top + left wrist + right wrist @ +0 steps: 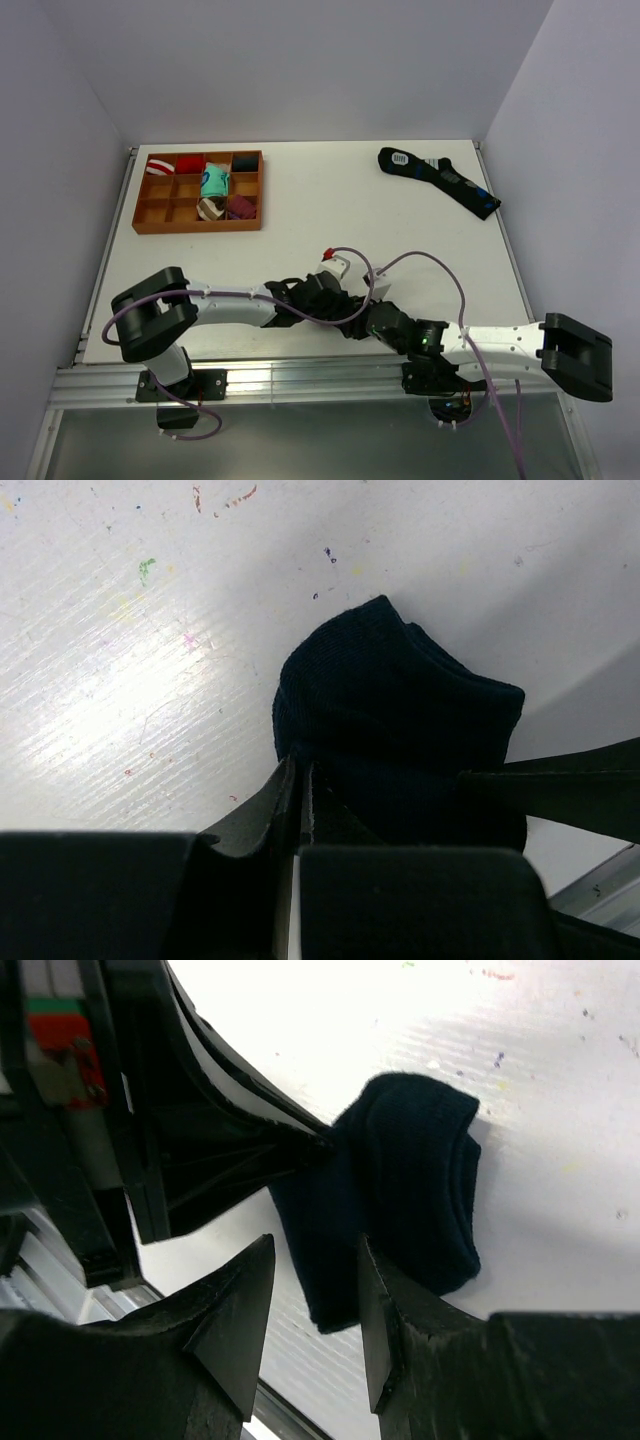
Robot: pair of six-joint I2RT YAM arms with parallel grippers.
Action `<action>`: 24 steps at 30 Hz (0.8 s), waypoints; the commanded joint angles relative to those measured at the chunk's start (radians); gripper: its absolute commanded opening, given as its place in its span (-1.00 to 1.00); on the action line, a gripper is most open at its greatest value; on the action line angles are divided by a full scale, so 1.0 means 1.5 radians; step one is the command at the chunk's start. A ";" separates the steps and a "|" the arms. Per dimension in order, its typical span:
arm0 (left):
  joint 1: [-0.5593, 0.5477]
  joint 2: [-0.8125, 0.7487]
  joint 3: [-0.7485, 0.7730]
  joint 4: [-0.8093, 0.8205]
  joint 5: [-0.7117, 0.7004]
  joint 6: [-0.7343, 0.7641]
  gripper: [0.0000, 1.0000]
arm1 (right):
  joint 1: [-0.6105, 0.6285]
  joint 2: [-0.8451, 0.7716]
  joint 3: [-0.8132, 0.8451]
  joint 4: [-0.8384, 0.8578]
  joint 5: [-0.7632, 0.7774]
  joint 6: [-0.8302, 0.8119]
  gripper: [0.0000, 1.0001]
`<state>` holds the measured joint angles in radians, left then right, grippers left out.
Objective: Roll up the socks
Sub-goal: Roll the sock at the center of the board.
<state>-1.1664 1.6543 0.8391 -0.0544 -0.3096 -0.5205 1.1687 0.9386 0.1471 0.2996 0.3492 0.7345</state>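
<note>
The dark navy socks (400,705) lie bunched in a folded lump on the white table, near its front edge. My left gripper (300,780) is shut on the lump's near edge. In the right wrist view the socks (410,1180) are pinched at their left corner by the left fingers (250,1150). My right gripper (315,1255) is open, its jaws standing on either side of the socks' loose lower flap. In the top view both grippers, left (335,290) and right (372,318), meet low at centre and hide the socks.
A brown divided tray (140,205) holding colourful sock bundles stands at the back left. A longer black sock (437,178) with blue patches and a white label lies at the back right. The table's metal front rail (300,375) is close to the grippers.
</note>
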 commanded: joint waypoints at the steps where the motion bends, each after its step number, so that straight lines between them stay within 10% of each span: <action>1: -0.003 0.019 0.023 -0.021 0.017 0.009 -0.99 | 0.014 0.007 -0.011 0.019 0.045 0.008 -0.09; 15: -0.003 0.032 0.046 -0.036 0.027 0.005 -0.99 | 0.042 0.074 -0.014 0.016 0.080 0.045 -0.09; 24: -0.002 0.024 0.049 -0.052 0.014 -0.020 -0.91 | 0.045 0.079 -0.026 -0.026 0.082 0.140 -0.63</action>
<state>-1.1664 1.6863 0.8925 -0.0994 -0.2943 -0.5236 1.2308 1.0622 0.1249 0.3244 0.4458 0.8772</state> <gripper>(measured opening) 0.076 0.201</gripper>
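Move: The dark sock lies folded on the board, its middle about 2 cm ahead of the right hand, 1 cm to its left and 4 cm below its open fingers. From the left hand, which already pinches its left side, the sock's middle is roughly 3 cm right and 1 cm back, 1 cm lower. The left fingertips stand some 3 cm ahead and 4 cm left of the right hand, about 3 cm down. Keep the left gripper shut on the sock's left side, holding nearly still. Lower the right gripper about 3 cm onto the sock's near edge, easing roughly 1 cm back and to the right on the way, fingers half open; once down, close them to less than half their gap and pinch the cloth. ##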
